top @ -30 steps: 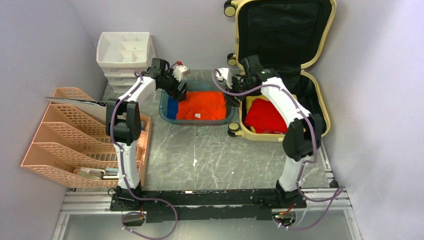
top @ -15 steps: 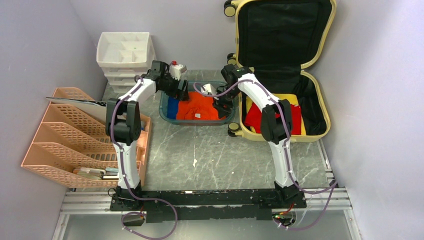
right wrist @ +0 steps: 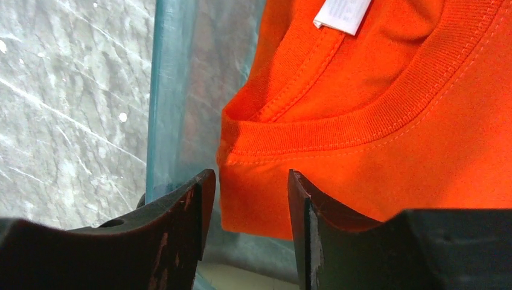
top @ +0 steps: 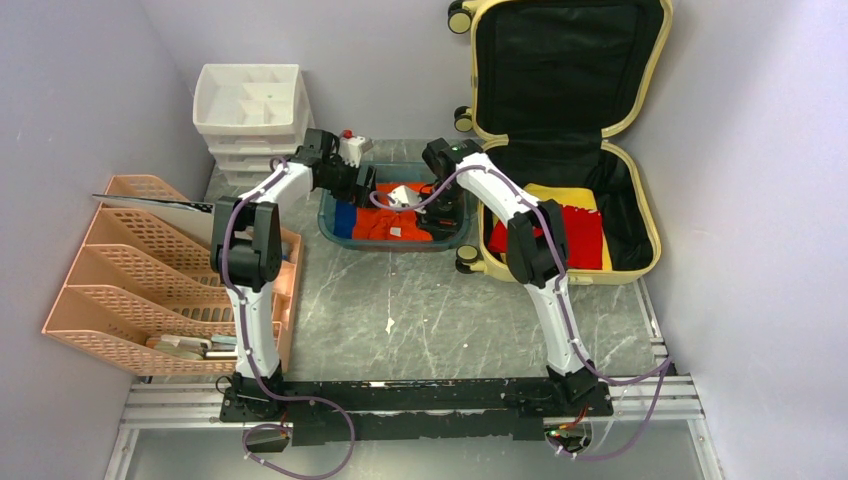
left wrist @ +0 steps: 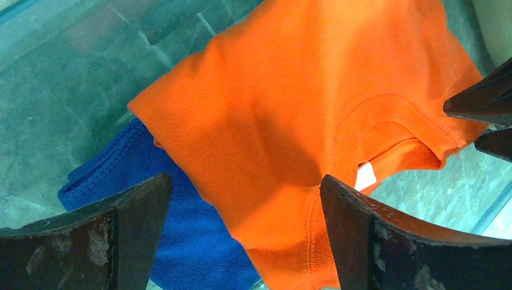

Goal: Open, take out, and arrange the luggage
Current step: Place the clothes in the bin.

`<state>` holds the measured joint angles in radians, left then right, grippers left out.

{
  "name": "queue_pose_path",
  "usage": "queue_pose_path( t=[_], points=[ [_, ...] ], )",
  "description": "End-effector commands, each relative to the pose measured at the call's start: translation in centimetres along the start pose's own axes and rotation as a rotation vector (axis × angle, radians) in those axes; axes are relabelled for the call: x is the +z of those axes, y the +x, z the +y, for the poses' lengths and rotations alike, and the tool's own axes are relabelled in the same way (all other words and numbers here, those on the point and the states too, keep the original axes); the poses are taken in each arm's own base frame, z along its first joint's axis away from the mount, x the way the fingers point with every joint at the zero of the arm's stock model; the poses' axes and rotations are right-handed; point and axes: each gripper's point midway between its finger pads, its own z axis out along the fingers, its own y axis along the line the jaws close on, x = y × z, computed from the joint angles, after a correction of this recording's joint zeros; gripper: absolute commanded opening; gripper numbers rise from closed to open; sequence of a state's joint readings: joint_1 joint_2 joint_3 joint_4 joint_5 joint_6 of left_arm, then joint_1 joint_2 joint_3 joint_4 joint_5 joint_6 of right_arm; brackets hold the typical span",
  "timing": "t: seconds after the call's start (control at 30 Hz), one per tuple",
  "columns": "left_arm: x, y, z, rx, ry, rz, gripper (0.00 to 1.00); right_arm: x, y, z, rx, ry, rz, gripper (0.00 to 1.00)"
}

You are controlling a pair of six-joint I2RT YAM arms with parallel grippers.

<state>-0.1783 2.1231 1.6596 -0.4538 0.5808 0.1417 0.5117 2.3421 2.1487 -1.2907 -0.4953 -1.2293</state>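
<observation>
The pale yellow luggage [top: 652, 235] lies open at the back right, its black-lined lid upright against the wall. A red garment [top: 582, 235] and a yellow one [top: 560, 194] lie in its lower shell. Left of it, a teal tray [top: 400, 245] holds an orange shirt [top: 400, 226] over a blue cloth [left wrist: 157, 199]. My left gripper [left wrist: 244, 181] hangs wide open above the shirt's [left wrist: 290, 109] left edge and the blue cloth. My right gripper [right wrist: 250, 175] is open with a narrow gap at the shirt's [right wrist: 392, 151] collar corner, by the tray wall [right wrist: 181, 90], gripping nothing.
A white drawer unit [top: 250, 110] stands at the back left. A peach file rack [top: 150, 270] runs along the left side. Grey marble table [top: 420, 310] stretches in front of the tray. Both arms reach over the tray, close together.
My right arm has swung left from the luggage to the tray's right side, uncovering the red garment, and its jaws have narrowed. The left gripper has barely shifted.
</observation>
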Motion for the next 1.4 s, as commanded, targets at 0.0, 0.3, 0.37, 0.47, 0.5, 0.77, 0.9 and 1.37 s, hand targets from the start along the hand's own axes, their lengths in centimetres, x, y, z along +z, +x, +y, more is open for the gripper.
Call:
queue_pose_path(
  t=[0.0, 0.3, 0.37, 0.47, 0.5, 0.77, 0.9, 1.37],
  points=[
    [-2.1, -2.9, -1.3, 0.023, 0.005, -0.086, 0.97, -0.3, 0.6, -0.3, -0.018, 0.024, 0.059, 0.49],
    [-2.3, -3.3, -1.4, 0.015, 0.006, -0.1, 0.97, -0.2, 1.1, 0.3, -0.035, 0.021, 0.093, 0.25],
    [-2.4, -3.4, -1.4, 0.016, 0.004, -0.1, 0.97, -0.3, 0.8, 0.5, -0.037, 0.009, 0.082, 0.34],
    [-2.4, -3.3, -1.3, 0.019, 0.0, -0.099, 0.97, -0.9, 0.6, 0.2, -0.052, 0.017, 0.09, 0.34],
    [-2.4, -3.3, -1.3, 0.02, 0.0, -0.098, 0.97, -1.0, 0.6, 0.1, -0.054, 0.021, 0.095, 0.32],
    [-2.4, -3.2, -0.9, 0.009, -0.017, -0.098, 0.97, -1.1, 1.1, 0.3, -0.053, 0.018, 0.123, 0.0],
    [-2.3, -3.1, -0.3, 0.0, -0.042, -0.095, 0.97, -1.8, 0.8, 0.1, -0.057, 0.037, 0.126, 0.0],
    [-2.4, -2.8, 1.9, -0.04, -0.126, -0.096, 0.97, -5.3, 2.3, -0.3, -0.052, 0.139, 0.221, 0.0]
  ],
)
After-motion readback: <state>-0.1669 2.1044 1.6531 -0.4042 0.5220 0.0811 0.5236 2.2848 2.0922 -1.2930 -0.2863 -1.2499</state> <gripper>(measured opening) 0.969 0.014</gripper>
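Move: The orange shirt's right edge, by the near corner, lies level fore and aft with the right hand, about 2 cm to its right and 2 cm below. The bin's near wall is some 5 cm back, level sideways; a suitcase wheel is about 7 cm back and 6 cm right. The blue cloth lies roughly 18 cm left and 1 cm ahead. From the left hand, that edge is about 15 cm right, 6 cm back and 4 cm down. Down and a little to the right, about 2 cm, the right hand sinks onto the orange shirt's right edge; its half-open fingers narrow, part slightly, then shut fully and pinch the cloth. It then pulls the edge rightwards, lifting at the last by some 2 cm and tilting about 10 degrees. The open left hand drifts up, then forward and left, over the shirt. ##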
